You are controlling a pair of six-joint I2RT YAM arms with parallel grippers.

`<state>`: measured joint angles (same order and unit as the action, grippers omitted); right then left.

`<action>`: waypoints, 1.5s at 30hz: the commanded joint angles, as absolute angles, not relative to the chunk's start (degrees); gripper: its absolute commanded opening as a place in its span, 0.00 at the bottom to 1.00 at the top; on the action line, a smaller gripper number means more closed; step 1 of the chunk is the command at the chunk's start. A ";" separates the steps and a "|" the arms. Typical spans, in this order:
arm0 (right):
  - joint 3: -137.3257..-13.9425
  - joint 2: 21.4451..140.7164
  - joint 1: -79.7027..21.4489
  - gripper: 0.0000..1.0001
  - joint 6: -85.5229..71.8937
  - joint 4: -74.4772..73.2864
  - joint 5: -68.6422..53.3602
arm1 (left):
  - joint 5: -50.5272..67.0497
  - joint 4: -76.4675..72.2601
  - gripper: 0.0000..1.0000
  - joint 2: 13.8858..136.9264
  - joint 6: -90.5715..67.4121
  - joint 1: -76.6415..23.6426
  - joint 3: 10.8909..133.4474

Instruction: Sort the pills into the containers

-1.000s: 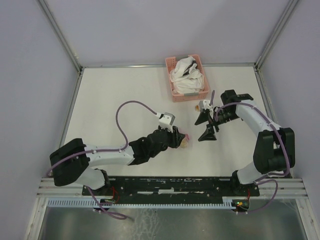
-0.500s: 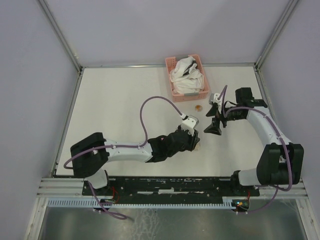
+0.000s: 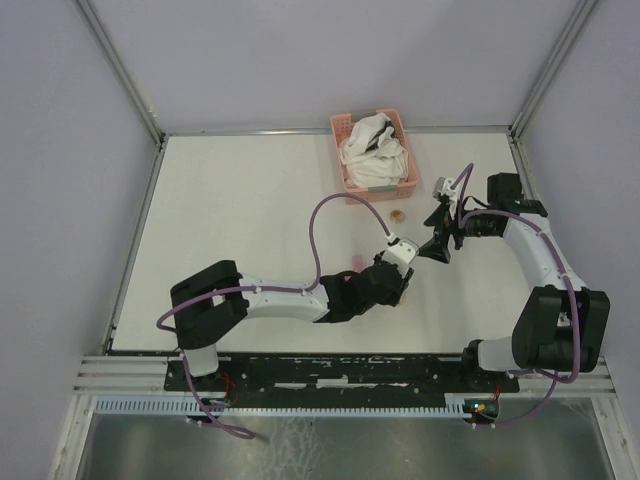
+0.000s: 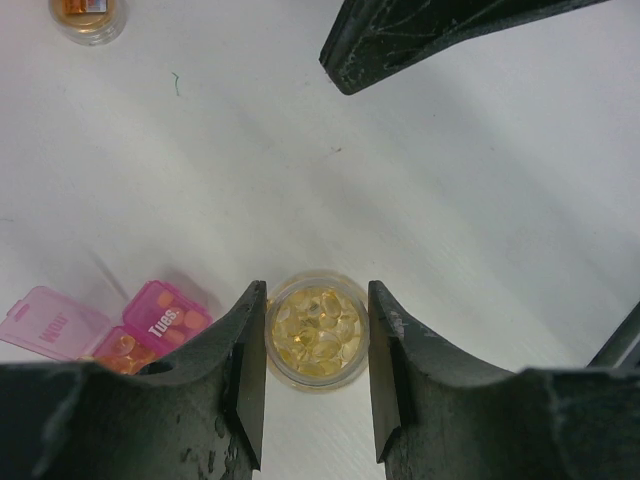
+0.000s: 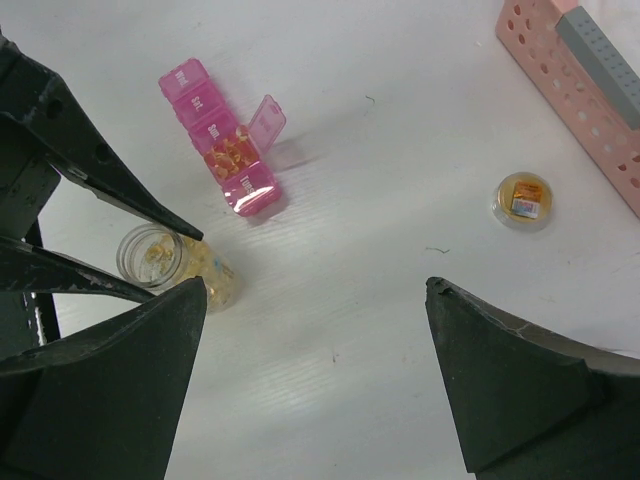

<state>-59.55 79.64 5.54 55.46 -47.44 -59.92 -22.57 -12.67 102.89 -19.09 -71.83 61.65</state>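
Observation:
A small clear jar (image 4: 317, 335) full of yellow pills (image 4: 318, 328) stands with its mouth open between the fingers of my left gripper (image 4: 317, 288), which is shut on it. In the right wrist view the same jar (image 5: 152, 256) shows at the left, held by the dark left fingers (image 5: 90, 150). The containers (image 5: 215, 135), a magenta strip box, lie just beyond it with one lid up and pills in that compartment (image 5: 232, 155). My right gripper (image 5: 315, 290) hangs open over bare table to the jar's right. From above, the left gripper (image 3: 398, 280) sits close to the right gripper (image 3: 437, 246).
A round jar lid (image 5: 525, 198) with an orange label lies on the table near the pink lattice basket (image 3: 352, 183), which holds white cloth. The strip box (image 3: 357, 262) lies just left of my left gripper. A right finger (image 4: 430, 40) shows at the top of the left wrist view.
My left arm has carried the jar to the right, away from the strip box and toward the right gripper. The right gripper has drawn back to the right and stayed open.

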 commanded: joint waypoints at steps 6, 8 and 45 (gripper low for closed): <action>-60.93 79.70 5.76 1.00 56.92 -49.85 -63.37 | -28.17 -12.38 0.18 105.37 -14.01 -72.99 65.68; -60.92 79.71 5.78 1.00 57.24 -50.10 -63.57 | -29.39 -12.31 0.18 105.85 -13.43 -73.04 66.04; -71.23 91.58 5.72 1.00 114.74 -98.19 -67.28 | -15.42 -15.59 0.85 70.64 5.27 -67.91 37.17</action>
<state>-67.68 90.30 5.58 100.47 -83.70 -64.71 -20.56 -15.38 74.17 -1.58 -70.98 39.77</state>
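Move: The left fingers already hold the open pill jar; its standing spot on the table lies roughly 1 cm left of this hand and 5 cm below. The pink pill organizer's middle is about 12 cm left and level with the hand, the small round lid some 16 cm ahead and 1 cm left, both about 5 cm lower. From the right hand the jar is about 10 cm back, 9 cm left and 8 cm below. Left hand lowers the jar 1 cm, releases it, rises, withdraws 10 cm left; right draws back 5 cm. ##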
